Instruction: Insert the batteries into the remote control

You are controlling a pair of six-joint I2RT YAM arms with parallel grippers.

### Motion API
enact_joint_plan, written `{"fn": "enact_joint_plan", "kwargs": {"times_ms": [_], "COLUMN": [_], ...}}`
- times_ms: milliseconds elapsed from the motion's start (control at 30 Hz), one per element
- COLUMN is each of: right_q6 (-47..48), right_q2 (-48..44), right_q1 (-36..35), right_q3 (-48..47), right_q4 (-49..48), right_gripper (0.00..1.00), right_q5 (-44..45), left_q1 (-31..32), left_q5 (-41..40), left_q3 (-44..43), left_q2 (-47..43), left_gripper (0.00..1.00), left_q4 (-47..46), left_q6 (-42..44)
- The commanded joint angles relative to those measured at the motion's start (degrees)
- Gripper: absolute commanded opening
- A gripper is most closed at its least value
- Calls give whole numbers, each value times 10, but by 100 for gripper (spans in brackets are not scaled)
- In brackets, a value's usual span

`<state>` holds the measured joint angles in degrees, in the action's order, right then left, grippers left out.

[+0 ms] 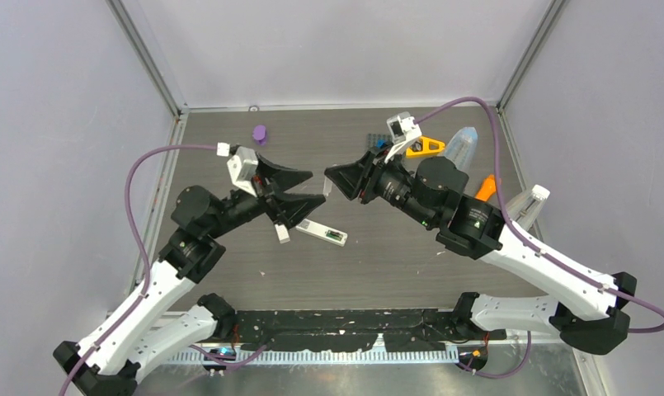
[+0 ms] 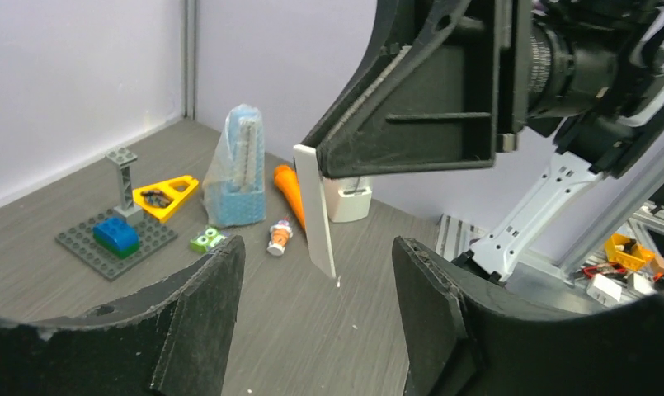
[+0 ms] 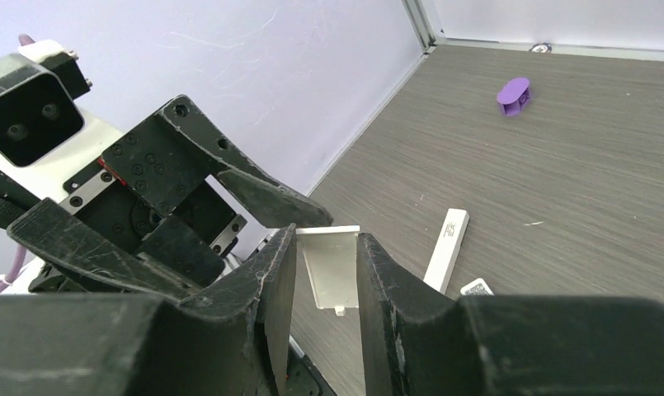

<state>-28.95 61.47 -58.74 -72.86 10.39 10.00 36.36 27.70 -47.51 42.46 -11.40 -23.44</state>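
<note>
My right gripper [image 3: 327, 272] is shut on a thin white battery cover [image 3: 335, 266], holding it on edge above the table. My left gripper [image 2: 316, 276] faces it from the left, open, with the cover [image 2: 315, 210] hanging just beyond its fingertips and touching neither pad. The white remote control [image 1: 322, 233] lies flat on the table below both grippers, a green patch showing at its right end. A small orange and white toy figure lies further right. The green patch looks like batteries in the remote's open compartment.
A second white bar [image 3: 446, 247] lies beside the remote, half under the left gripper. At the back right are a grey brick plate [image 2: 85, 243], a yellow triangle [image 2: 167, 196], a bagged blue block [image 2: 237, 177], an orange carrot toy [image 2: 289, 186] and a white cup [image 2: 347, 200]. A purple piece [image 1: 260, 133] lies at the back left.
</note>
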Motion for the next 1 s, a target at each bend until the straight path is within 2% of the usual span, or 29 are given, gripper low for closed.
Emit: {"fn": "enact_joint_plan", "kwargs": {"times_ms": [0, 467, 767, 900, 967], "right_q6": [-19, 5, 7, 7, 7], "right_q2": [9, 33, 42, 44, 44], "right_q1": [0, -2, -3, -3, -3], "right_q3": [-21, -23, -26, -30, -30], "right_q4": [-17, -31, -40, -41, -43], "right_gripper": [30, 30, 30, 30, 30], "right_q5": [21, 45, 50, 52, 52], "left_q1": [0, 8, 10, 9, 9], "left_q5": [11, 36, 44, 49, 48], "left_q3": [-47, -63, -79, -81, -83], "left_q2": [30, 91, 117, 125, 129], "left_gripper": [65, 43, 22, 17, 10], "left_q4": [21, 17, 36, 47, 51], "left_q6": [30, -1, 10, 18, 20]}}
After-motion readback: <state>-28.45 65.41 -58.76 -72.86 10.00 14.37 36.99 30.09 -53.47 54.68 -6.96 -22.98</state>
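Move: The battery cover hangs upright from the right fingertips, its middle about 1 cm ahead of the right hand, 1 cm left and some 3 cm below. From the still-open left hand, its middle is about 5 cm to the right, 1 cm ahead and 1 cm lower. The remote with its open battery bay lies on the table about 6 cm ahead of the left hand, level sideways and some 37 cm below; the white bar lies 11 cm to the left of the remote and 2 cm farther out. The left hand eases right, forward and down in roughly equal parts, about 5 cm in all, tipping its fingertips some 10 degrees while its wide-open fingers close to a narrow gap on either side of the cover's free lower part, just under the right fingertips. The right hand keeps its grip on the cover's upper end and carries it forward and down about 3 cm, drifting slightly left towards the left hand. ##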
